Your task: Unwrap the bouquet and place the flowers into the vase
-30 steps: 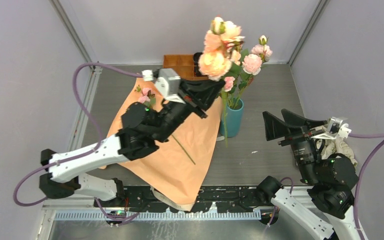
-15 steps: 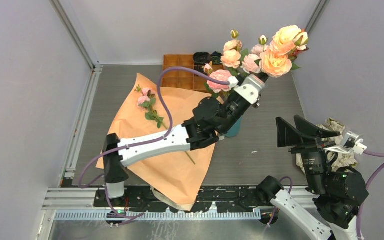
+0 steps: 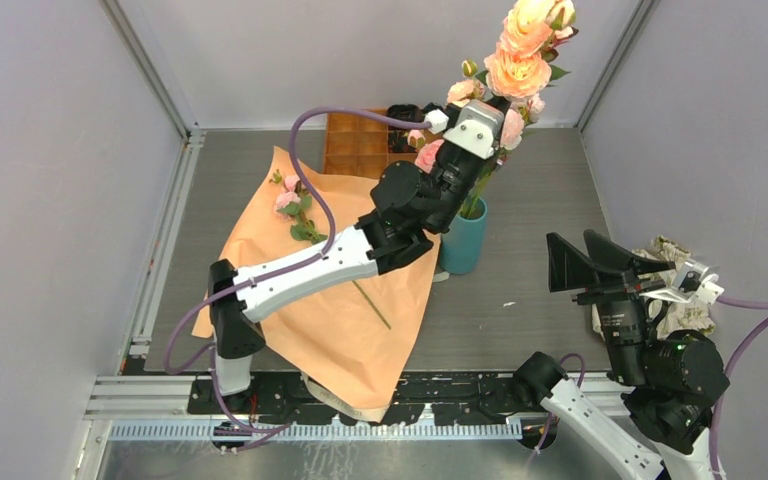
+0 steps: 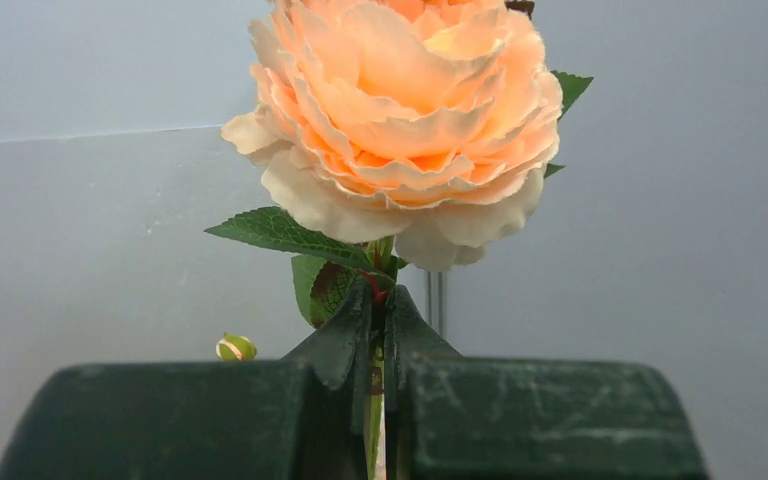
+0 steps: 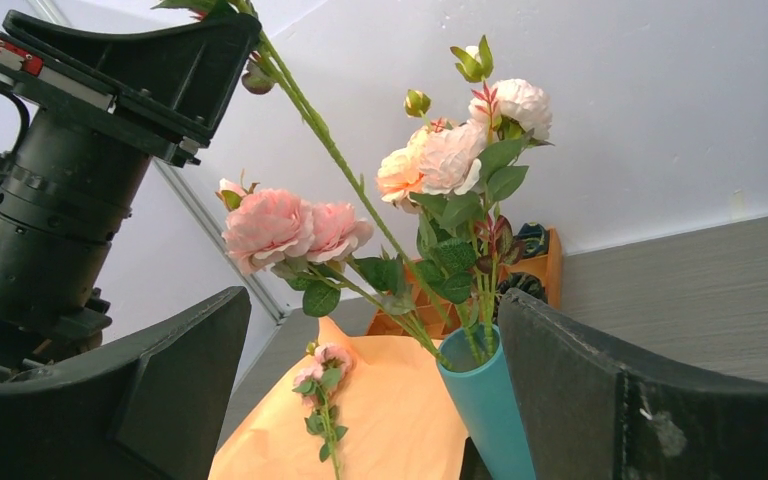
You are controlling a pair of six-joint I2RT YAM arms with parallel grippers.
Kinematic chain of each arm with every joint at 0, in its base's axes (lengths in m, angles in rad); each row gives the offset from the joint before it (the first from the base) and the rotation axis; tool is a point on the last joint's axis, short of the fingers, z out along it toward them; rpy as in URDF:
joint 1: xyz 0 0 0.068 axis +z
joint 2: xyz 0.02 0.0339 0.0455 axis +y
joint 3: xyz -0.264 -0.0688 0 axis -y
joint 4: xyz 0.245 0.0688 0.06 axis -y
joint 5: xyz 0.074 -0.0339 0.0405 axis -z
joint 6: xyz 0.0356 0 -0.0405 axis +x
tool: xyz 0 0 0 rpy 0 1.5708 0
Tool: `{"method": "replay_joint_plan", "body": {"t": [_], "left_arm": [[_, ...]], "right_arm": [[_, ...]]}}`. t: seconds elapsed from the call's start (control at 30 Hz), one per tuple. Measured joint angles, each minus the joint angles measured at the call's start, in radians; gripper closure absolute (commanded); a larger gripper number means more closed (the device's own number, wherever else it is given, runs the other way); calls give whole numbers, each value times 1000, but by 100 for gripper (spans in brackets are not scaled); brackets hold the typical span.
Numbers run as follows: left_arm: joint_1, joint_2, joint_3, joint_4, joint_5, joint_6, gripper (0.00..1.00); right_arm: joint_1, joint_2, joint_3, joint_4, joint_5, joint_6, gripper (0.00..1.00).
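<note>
The teal vase (image 3: 463, 240) (image 5: 485, 410) stands right of the paper with several pink and peach flowers (image 3: 465, 95) (image 5: 450, 160) in it. My left gripper (image 3: 488, 118) (image 4: 380, 320) is high above the vase, shut on the thin green stem just under a big peach rose (image 3: 520, 62) (image 4: 400, 120). That stem (image 5: 340, 160) slants down to the vase mouth. The bouquet's wrapping lies open as a flat peach-orange sheet (image 3: 340, 300) (image 5: 410, 420), with one small pink flower stem (image 3: 295, 208) (image 5: 325, 395) on it. My right gripper (image 3: 600, 262) (image 5: 380, 400) hangs open to the right of the vase, holding nothing.
An orange compartmented tray (image 3: 355, 145) (image 5: 550, 265) with dark bundles sits at the back behind the vase. A floral cream cloth (image 3: 688, 305) lies at the right edge beside my right arm. Grey walls close in the back and both sides.
My left arm has swung the held peach rose back and to the right, so the bloom now stands over the vase. The right arm has barely moved.
</note>
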Motion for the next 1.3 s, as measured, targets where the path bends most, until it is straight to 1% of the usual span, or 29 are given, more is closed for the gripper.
{"method": "replay_joint_plan", "body": {"t": [0.13,0.4,0.57,0.7,0.73,0.83,1.0,1.03,1.07,1.2,1.3], "left_arm": [[16,-10,-6,-7,0,-42,100],[73,-59,-89,-11,-19,-137,100],[98,-106,-206,-15,-21,-264,100],[113,-115,-275,-23,-11,-363,99],[115,-115,-286,-24,-6,-379,97],[118,-117,-320,-32,0,-440,86],[119,-122,-369,-48,12,-512,63],[119,-122,-373,-58,16,-526,60],[118,-122,-377,-66,21,-535,56],[116,-124,-378,-102,42,-582,47],[116,-130,-389,-119,47,-605,45]], "right_arm": [[0,12,-3,7,0,0,1],[0,18,-3,8,-3,0,1],[0,18,-3,7,-3,1,1],[0,18,-3,7,-4,2,0],[0,18,-3,7,-4,3,0],[0,18,-3,8,-4,4,1],[0,21,-3,8,-9,5,0],[0,24,-3,9,-10,5,0],[0,26,-3,9,-11,5,1],[0,29,-4,10,-12,8,0],[0,29,-4,10,-13,11,1]]}}
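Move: Directly over the vase, the left hand holds the peach flower high. The vase's middle is about 6 cm ahead, 1 cm to the left and some 43 cm below, and the stem slants down to its mouth. Pink roses lean out of it about 9 cm left, 2 cm ahead, 16 cm lower; the rose still on the paper lies 27 cm left, 3 cm ahead. For the idle right hand the vase stands about 20 cm ahead, 12 cm left and 30 cm down. Easing a few centimetres forward and left first, the left hand then sinks about 13 cm, slipping back to the right as it lowers the held peach flower deeper into the vase. The wrist tips down nearly 30 degrees and turns slightly clockwise; late in the descent the fingers open to about half and let go of the stem, staying close beside the blooms. ##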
